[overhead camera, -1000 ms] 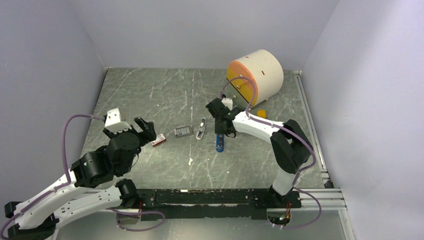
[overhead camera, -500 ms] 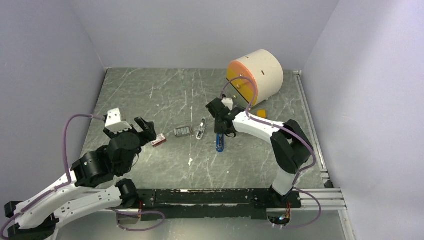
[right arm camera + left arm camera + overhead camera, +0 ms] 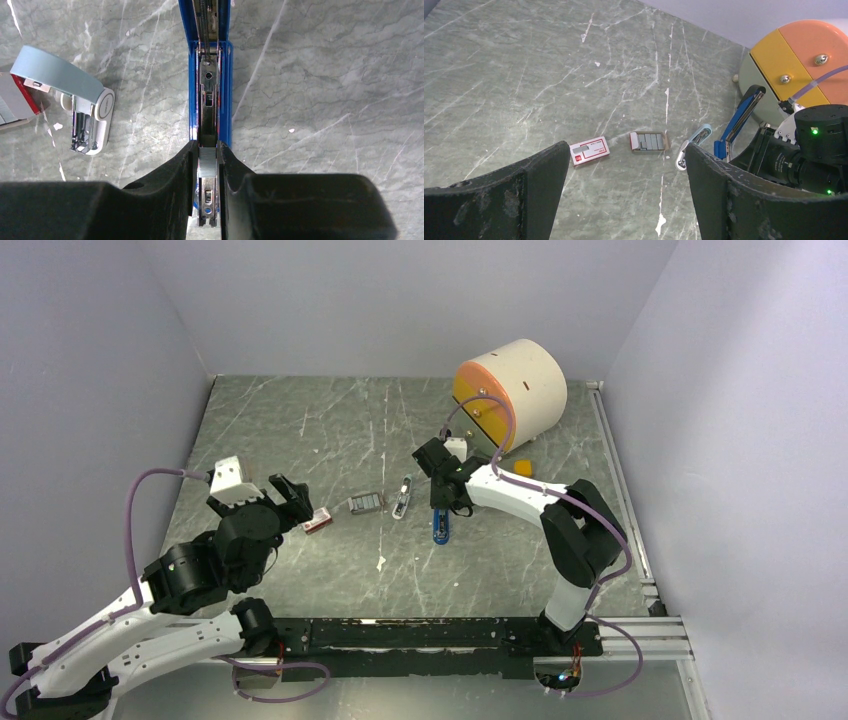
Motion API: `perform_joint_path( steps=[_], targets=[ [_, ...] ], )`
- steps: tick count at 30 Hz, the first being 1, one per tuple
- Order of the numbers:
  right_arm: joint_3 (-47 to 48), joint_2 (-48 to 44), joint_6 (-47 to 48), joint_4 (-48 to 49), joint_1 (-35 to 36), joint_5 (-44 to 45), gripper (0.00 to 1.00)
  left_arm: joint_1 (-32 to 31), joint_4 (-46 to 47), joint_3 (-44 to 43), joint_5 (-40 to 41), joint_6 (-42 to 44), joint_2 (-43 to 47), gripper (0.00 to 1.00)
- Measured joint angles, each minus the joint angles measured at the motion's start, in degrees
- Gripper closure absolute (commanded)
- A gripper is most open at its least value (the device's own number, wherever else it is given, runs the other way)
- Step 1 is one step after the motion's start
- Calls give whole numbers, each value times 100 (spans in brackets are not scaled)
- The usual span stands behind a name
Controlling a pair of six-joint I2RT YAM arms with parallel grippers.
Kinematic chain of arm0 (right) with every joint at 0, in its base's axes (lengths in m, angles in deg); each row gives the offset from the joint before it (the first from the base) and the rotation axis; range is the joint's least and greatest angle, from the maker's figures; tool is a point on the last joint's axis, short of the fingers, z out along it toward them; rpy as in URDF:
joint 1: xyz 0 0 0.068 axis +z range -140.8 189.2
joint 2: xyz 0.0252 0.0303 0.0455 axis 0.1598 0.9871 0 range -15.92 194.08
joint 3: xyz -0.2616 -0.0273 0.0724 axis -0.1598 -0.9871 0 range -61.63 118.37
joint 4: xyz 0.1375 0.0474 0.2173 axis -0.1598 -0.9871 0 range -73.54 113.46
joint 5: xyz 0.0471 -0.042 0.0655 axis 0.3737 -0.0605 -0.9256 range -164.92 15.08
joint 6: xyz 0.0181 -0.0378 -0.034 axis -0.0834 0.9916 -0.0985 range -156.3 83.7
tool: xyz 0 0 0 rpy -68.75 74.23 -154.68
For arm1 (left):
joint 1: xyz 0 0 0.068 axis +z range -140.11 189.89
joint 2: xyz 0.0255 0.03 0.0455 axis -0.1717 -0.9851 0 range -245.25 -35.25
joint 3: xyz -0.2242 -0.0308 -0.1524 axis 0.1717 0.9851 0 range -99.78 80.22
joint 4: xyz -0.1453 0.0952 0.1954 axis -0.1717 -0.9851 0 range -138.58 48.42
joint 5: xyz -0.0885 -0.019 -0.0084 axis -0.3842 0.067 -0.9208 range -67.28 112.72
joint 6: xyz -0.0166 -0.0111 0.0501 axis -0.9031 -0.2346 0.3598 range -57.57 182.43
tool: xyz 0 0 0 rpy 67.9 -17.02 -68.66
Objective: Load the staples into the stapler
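The blue stapler (image 3: 439, 527) lies open on the table, its metal channel (image 3: 209, 90) facing up. My right gripper (image 3: 207, 161) is shut on a short grey strip of staples (image 3: 207, 165), held right over the channel near its front end. In the top view the right gripper (image 3: 441, 498) sits directly above the stapler. The remaining block of staples (image 3: 651, 141) rests in a small cardboard tray left of the stapler (image 3: 738, 120). My left gripper (image 3: 625, 170) hovers open and empty, well short of that tray.
A red-and-white box (image 3: 589, 150) lies left of the staple tray. A short pale-blue-and-white stapler (image 3: 693, 146) lies between tray and blue stapler. A large cream cylinder with an orange and yellow face (image 3: 510, 390) stands at the back right.
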Motion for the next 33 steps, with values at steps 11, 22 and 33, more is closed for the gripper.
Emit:
perform_joint_path(
  steps=[11, 22, 33],
  targets=[
    [-103, 0, 22, 149, -11, -24, 69, 0, 0, 0, 0, -7, -2, 10],
    [-197, -529, 149, 280, -11, -46, 59, 0, 0, 0, 0, -4, -22, 10],
    [-151, -918, 337, 1185, 511, -553, 49, 0, -81, -28, 20, 20, -197, 11]
  ],
)
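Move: At the right fingertips, roughly level with the hand point, is the block of staples in the open blue stapler's channel; the stapler's base is centred about 2 cm farther ahead. The small pale-blue stapler lies some 8 cm left and 4 cm ahead, the open staple box about 14 cm left and 3 cm ahead, both a little lower. From the left hand the staples are roughly 10 cm ahead, 27 cm right and 23 cm below. Letting go of the staples in the channel, the right fingers ease open while the hand stays almost in place; then it lifts briskly about 7 cm clear of the blue stapler and swings some 7 cm left, above the table towards the open staple box. The fingers stay parted as the wrist rolls its left side up some 15 degrees, tips slightly upward and turns a little counter-clockwise. ##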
